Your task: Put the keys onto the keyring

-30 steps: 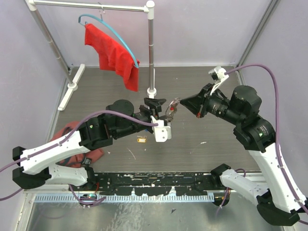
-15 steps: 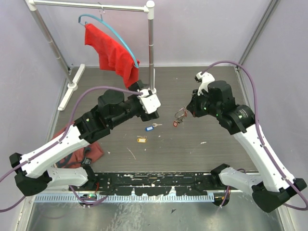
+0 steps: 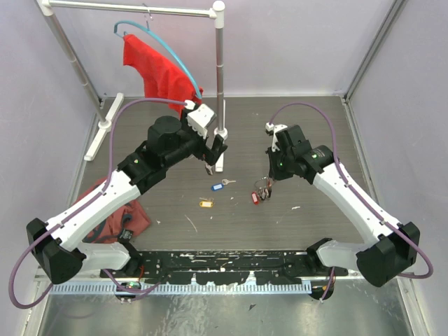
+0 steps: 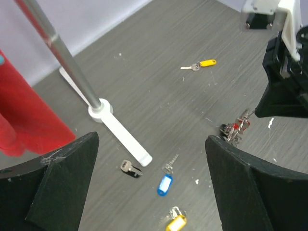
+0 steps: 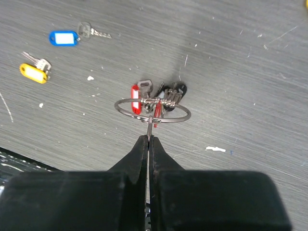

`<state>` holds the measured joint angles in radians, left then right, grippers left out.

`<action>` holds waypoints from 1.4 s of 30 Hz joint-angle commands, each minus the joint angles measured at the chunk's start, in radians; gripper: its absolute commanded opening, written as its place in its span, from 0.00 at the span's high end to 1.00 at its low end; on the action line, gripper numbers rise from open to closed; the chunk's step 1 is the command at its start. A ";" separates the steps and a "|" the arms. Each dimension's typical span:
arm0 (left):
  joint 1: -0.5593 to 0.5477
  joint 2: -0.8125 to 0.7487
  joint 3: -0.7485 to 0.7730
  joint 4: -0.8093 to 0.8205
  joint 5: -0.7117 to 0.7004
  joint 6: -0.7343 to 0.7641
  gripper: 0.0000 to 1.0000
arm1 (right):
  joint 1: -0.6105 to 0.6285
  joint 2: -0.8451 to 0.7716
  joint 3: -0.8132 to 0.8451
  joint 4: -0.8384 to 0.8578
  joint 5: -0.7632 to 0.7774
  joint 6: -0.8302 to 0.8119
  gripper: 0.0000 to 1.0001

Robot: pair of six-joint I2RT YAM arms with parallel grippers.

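The keyring [image 5: 152, 110], a thin silver wire ring, hangs low over the table with red-tagged [image 5: 135, 105] and black-tagged keys [image 5: 175, 91] on it. My right gripper [image 5: 149, 137] is shut on it from above. The top view shows the keyring [image 3: 260, 190] below the right gripper [image 3: 268, 182]. A loose black-tagged key [image 4: 129, 168] lies by the stand's white foot [image 4: 122, 137]. My left gripper [image 4: 152, 140] is wide open and holds nothing. It hovers high above the table near the stand [image 3: 210, 157]. The keyring [image 4: 235, 131] shows at its right.
A blue-tagged key [image 3: 219, 185] and a yellow-tagged key [image 3: 205, 203] lie left of the keyring. Another yellow-tagged key [image 4: 204, 63] lies further off. A rack pole [image 3: 220, 77] carries a red cloth [image 3: 161, 77] on a hanger. A red cloth [image 3: 105, 199] lies at the left.
The left gripper opened wide and moved down toward the stand. A blue-tagged key now lies on the table. The right arm lowered the keyring.
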<state>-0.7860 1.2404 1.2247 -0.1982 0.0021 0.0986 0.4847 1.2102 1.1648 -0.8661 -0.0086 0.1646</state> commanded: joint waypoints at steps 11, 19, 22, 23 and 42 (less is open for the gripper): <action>0.104 0.133 0.067 -0.227 -0.044 -0.284 0.02 | 0.003 0.103 -0.136 0.303 0.086 0.058 0.84; 0.155 0.180 0.067 -0.285 -0.048 -0.460 0.02 | 0.002 0.057 -0.152 0.345 0.168 0.083 0.53; 0.157 0.212 0.133 -0.385 -0.089 -0.511 0.02 | -0.001 0.003 -0.140 0.364 0.209 0.095 0.36; 0.158 0.211 0.145 -0.411 -0.109 -0.511 0.02 | -0.004 -0.019 -0.139 0.376 0.216 0.101 0.29; 0.452 -0.244 -0.190 -0.345 -0.215 -0.553 0.02 | -0.454 -0.509 -0.316 0.575 -0.176 0.238 0.00</action>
<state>-0.3428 1.0668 1.0801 -0.5560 -0.1791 -0.4397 0.0360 0.7078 0.8360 -0.3004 -0.1528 0.4179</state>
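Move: The right hand holds the keyring in closed tips; its landing spot is about 1 cm ahead, 2 cm left and 8 cm below. From that hand the blue-tagged key lies roughly 17 cm left and 2 cm ahead, the near yellow-tagged key 22 cm left and 5 cm back, and the far yellow-tagged key 14 cm ahead and 8 cm right, all on the table. From the empty left hand, the landing spot is about 5 cm back, 15 cm right and 23 cm down. Still pinching the keyring, the right hand lowers it some 6 cm to the table, easing 3 cm forward, and its fingers open wide and let go; it then climbs about 17 cm and swings right, its fingers tilting up. The open left hand withdraws, first down about 11 cm, then well left, turning counter-clockwise and tipping down. ##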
